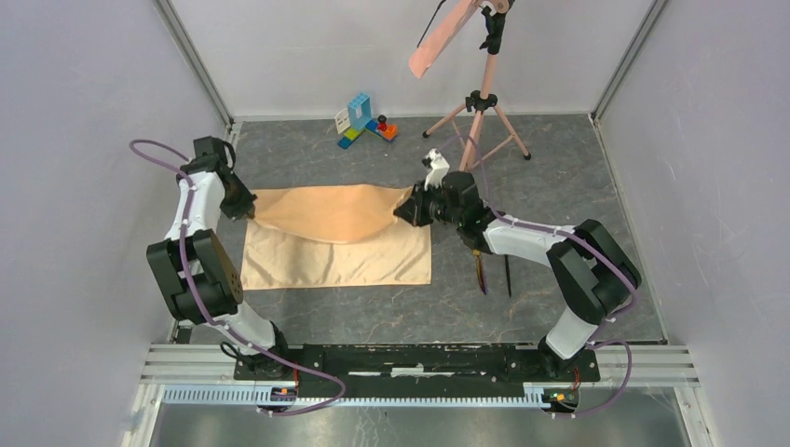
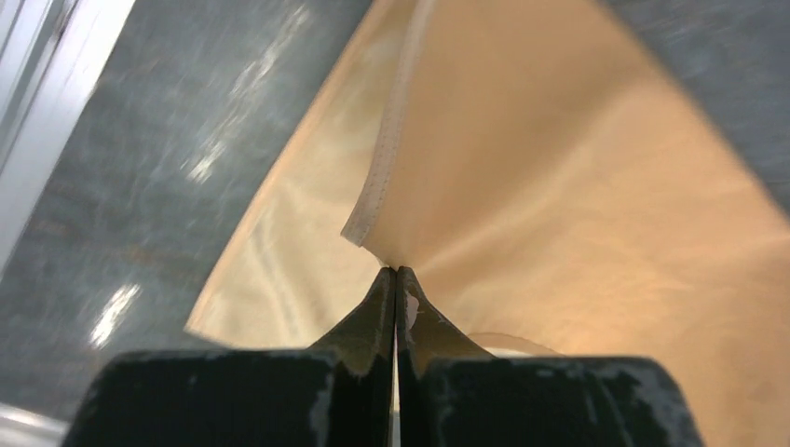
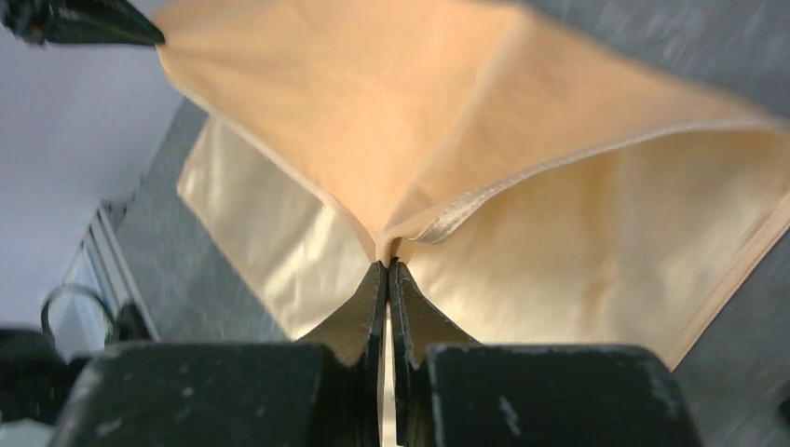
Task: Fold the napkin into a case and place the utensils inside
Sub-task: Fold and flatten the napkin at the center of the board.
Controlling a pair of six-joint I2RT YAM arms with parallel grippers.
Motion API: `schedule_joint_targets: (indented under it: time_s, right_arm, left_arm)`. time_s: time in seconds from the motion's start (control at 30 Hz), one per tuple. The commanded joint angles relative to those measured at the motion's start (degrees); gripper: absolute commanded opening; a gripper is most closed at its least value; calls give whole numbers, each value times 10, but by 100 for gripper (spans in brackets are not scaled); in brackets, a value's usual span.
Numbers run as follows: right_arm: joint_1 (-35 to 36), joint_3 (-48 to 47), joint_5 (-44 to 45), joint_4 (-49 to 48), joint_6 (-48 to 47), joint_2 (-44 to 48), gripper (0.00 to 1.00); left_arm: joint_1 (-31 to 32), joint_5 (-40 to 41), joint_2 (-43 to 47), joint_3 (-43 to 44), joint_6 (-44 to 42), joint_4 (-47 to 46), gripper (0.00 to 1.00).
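The peach-tan napkin [image 1: 335,256] lies spread on the table, its far edge lifted and sagging between my two grippers. My left gripper [image 1: 250,212] is shut on the far left corner, where the cloth [image 2: 559,186] fans out from the tips of the gripper [image 2: 396,272]. My right gripper [image 1: 403,212] is shut on the far right corner, and the wrist view shows the hemmed cloth [image 3: 373,112] pinched at the tips of the gripper [image 3: 388,264]. Two utensils lie to the right, partly under the right arm: an iridescent one [image 1: 482,272] and a thin black one [image 1: 508,277]. No case is in view.
A pink tripod [image 1: 480,116] carrying a salmon strip [image 1: 442,42] stands at the back right. Coloured toy blocks [image 1: 365,121] sit at the back centre. Grey walls close in both sides, and a metal rail [image 1: 419,358] runs along the near edge.
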State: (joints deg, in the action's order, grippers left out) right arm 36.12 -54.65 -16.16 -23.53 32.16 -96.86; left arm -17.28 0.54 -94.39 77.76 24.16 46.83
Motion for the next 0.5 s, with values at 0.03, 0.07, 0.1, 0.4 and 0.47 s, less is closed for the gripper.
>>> schedule_joint_targets:
  time_s: [0.03, 0.07, 0.1, 0.4, 0.47]
  right_arm:
    - [33, 78, -32, -62, 22, 57, 5]
    - [35, 90, -39, -70, 29, 60, 5]
    - [38, 100, -43, -78, 33, 62, 5]
    - [54, 169, -49, -100, 42, 84, 4]
    - [55, 180, -49, -104, 44, 93, 4]
  left_arm:
    - [-2, 146, 96, -98, -38, 34, 2]
    - [-2, 162, 109, -116, -32, 28, 2]
    - [-2, 175, 115, -127, -25, 27, 2]
    - [-2, 188, 118, -201, 16, 36, 2]
    - [-2, 193, 125, -213, 24, 36, 2]
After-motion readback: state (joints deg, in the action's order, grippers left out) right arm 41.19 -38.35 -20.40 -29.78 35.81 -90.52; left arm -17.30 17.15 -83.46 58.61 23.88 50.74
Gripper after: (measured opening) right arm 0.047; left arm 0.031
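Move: Behind and below the hands lies the napkin's lower layer, whose front edge is where the held edge is being taken: its near-left corner is some 17 cm back, 3 cm left and 12 cm below the left hand. From the right hand, the near-right corner is about 14 cm back, 7 cm right and 14 cm below; the knife lies 18 cm right and 5 cm back, the black stick 25 cm right and 6 cm back, the tripod foot 10 cm right and 5 cm ahead. Drawing the napkin's pinched upper edge back towards the robot, both shut grippers sweep down over the lower layer towards its front edge, fast at first and then slower. The left goes about 12 cm back and 4 cm down, tipping its fingers some 20 degrees to point straighter down; the right goes about 9 cm back and 4 cm down, turning slightly counter-clockwise. ##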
